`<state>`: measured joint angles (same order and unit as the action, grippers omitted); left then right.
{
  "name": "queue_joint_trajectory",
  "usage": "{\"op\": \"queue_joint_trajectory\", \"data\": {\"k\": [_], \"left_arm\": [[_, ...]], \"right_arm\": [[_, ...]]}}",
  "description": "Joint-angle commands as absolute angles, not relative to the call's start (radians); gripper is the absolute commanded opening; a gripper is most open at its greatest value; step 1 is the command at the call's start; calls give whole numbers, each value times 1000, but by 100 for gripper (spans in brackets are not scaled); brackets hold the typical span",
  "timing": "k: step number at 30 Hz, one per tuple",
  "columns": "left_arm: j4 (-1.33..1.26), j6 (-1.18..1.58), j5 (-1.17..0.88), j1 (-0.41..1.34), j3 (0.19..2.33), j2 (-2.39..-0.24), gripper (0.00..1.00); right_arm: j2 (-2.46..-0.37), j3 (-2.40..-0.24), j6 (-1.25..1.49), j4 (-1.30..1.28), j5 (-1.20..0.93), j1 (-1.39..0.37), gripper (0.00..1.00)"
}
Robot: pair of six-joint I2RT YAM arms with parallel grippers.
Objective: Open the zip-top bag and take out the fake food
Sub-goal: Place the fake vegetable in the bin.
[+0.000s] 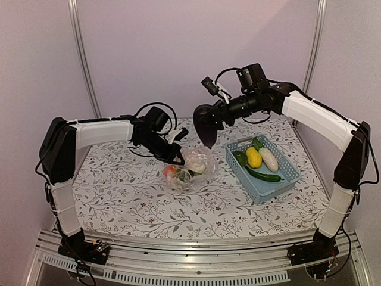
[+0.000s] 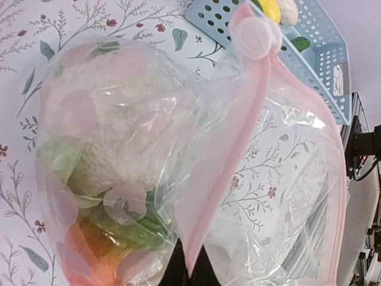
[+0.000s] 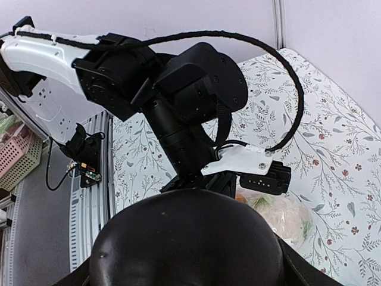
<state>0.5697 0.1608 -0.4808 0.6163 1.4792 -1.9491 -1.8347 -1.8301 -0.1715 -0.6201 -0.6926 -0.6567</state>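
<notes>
The clear zip-top bag [image 1: 191, 168] lies on the flowered table with its mouth open. My left gripper [image 1: 178, 157] is shut on its pink zip strip [image 2: 238, 137], which stands pinched between the fingers at the bottom of the left wrist view. Fake food is still inside the bag: a white cauliflower [image 2: 113, 119], green leafy bits and an orange piece [image 2: 89, 238]. My right gripper [image 1: 213, 119] hangs above the bag, shut on a dark purple eggplant [image 1: 205, 130]. That eggplant [image 3: 184, 238] fills the bottom of the right wrist view and hides the fingers.
A light-blue slotted basket [image 1: 287, 179] stands right of the bag and holds a yellow piece [image 1: 254, 157], a white piece [image 1: 268, 158] and a green cucumber [image 1: 264, 175]. The left arm's wrist and cable reach in under the right gripper.
</notes>
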Motion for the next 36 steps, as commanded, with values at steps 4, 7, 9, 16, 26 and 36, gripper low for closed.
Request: {"op": "queue_joint_trajectory", "data": {"k": [4, 7, 9, 16, 26, 36], "left_arm": [[541, 160, -478, 603, 1461, -1878, 0], [536, 163, -480, 603, 1461, -1868, 0], [539, 164, -477, 603, 1462, -1864, 0], [544, 163, -476, 603, 1463, -1854, 0], [558, 155, -459, 603, 1466, -1842, 0], [555, 156, -465, 603, 1466, -1831, 0]], "right_arm": [[-1746, -1783, -81, -732, -590, -509, 55], [-1720, -1768, -152, -853, -492, -439, 57], [-1721, -1757, -195, -944, -458, -395, 57], [-1809, -1757, -335, -1274, -335, -334, 57], [-1994, -1743, -336, -1399, -440, -329, 57], [-2135, -1726, -329, -1414, -395, -329, 71]]}}
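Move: The right hand holds the eggplant high; the bin's middle lies about 22 cm to its right, level with it front to back, roughly 27 cm below. In the bin the cucumber lies 3 cm nearer the base, the lemon 4 cm farther out and 4 cm left, the white radish 4 cm farther out and 2 cm right of the bin's middle. The bag is about 6 cm left of the hand, straight below. From the left hand the bin is about 33 cm right, 2 cm nearer, 7 cm lower. Swing the right gripper about 20 cm to the right, bowing forward and back on the way, then bring it down some 23 cm into the bin. Tip the fingers from pointing left to pointing mostly down, some 60 degrees, keeping the eggplant gripped. Meanwhile raise the left gripper about 3 cm, still pinching the bag's rim, then hold. ##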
